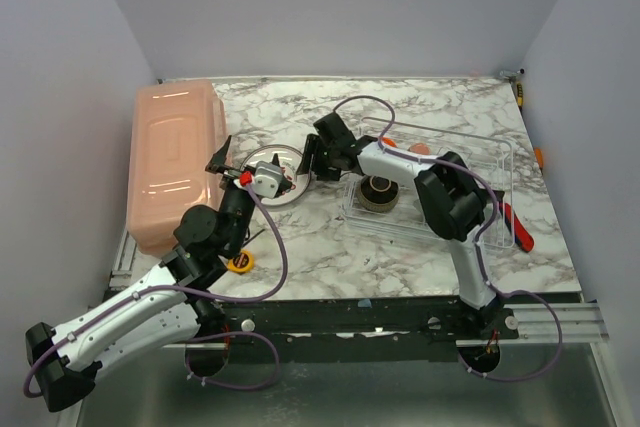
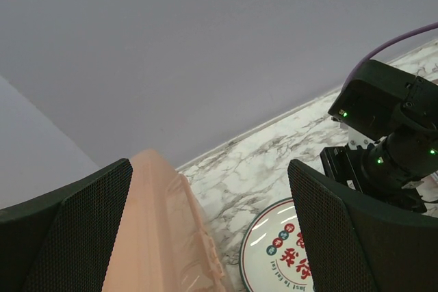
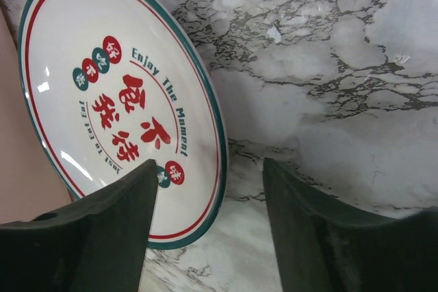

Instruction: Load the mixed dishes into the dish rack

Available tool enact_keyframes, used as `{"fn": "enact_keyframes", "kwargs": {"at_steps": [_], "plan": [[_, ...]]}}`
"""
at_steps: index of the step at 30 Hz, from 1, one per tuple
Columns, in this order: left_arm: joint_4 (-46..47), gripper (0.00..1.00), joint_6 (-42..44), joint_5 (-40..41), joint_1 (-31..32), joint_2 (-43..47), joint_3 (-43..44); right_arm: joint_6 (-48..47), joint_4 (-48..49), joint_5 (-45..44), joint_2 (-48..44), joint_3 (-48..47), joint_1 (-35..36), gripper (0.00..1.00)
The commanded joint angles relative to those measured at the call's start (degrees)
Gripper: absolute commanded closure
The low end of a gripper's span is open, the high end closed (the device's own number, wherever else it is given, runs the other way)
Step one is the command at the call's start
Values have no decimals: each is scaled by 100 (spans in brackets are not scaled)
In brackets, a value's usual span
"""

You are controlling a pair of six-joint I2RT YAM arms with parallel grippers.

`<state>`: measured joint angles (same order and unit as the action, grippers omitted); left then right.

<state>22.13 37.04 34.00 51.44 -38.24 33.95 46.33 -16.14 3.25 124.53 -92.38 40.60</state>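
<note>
A round white plate (image 1: 275, 169) with a teal rim and red lettering rests on the marble next to the pink tub. My right gripper (image 1: 305, 162) reaches left to it. In the right wrist view its jaws (image 3: 209, 163) stand apart astride the plate's (image 3: 116, 87) near rim, one finger over the plate and one over bare marble. My left gripper (image 1: 228, 162) hovers wide open at the plate's left side; between its fingers (image 2: 209, 164) the tub and the plate (image 2: 277, 251) show. The clear dish rack (image 1: 500, 177) at right holds a dark brown bowl (image 1: 379, 192). Bits of something orange (image 1: 418, 149) show behind the right arm.
The long salmon-pink tub (image 1: 175, 162) fills the left side, close to the plate. A yellow tape measure (image 1: 238, 262) lies near the left arm. A red-handled tool (image 1: 520, 229) lies right of the rack. The right arm's body (image 2: 390, 141) looms in the left wrist view.
</note>
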Motion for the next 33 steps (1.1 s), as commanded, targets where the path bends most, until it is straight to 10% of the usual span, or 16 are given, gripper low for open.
{"fn": "enact_keyframes", "kwargs": {"at_steps": [1, 23, 33], "plan": [[-25, 5, -99, -91, -16, -29, 48, 60, 245, 305, 268, 100, -59, 38], [-51, 5, -109, -108, -20, -141, 66, 359, 812, 980, 473, 288, -250, 99], [-56, 5, -100, -113, -19, -192, 73, 667, 1395, 1550, -134, 714, -359, 100]]}}
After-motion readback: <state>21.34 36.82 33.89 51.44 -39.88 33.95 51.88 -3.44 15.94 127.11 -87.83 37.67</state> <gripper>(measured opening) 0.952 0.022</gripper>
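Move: The flat white plate is what I'm after: its middle lies about 8 cm left of my right hand, level with it fore and aft and some 3 cm below, so its right-hand rim is right at my fingers. The brown bowl in the rack is roughly 15 cm right and 3 cm back; the orange bowl is about 17 cm right and 6 cm ahead. From my left hand the plate is some 11 cm ahead, 5 cm right and 33 cm below. I lower my half-open right fingers about 2 cm around the plate's right-hand rim, closing them steadily, then ease nearly 2 cm left and come back up about 1 cm. By the end they are shut on the rim, pinching it, and the hand has rolled some 15 degrees, its left side rising. ##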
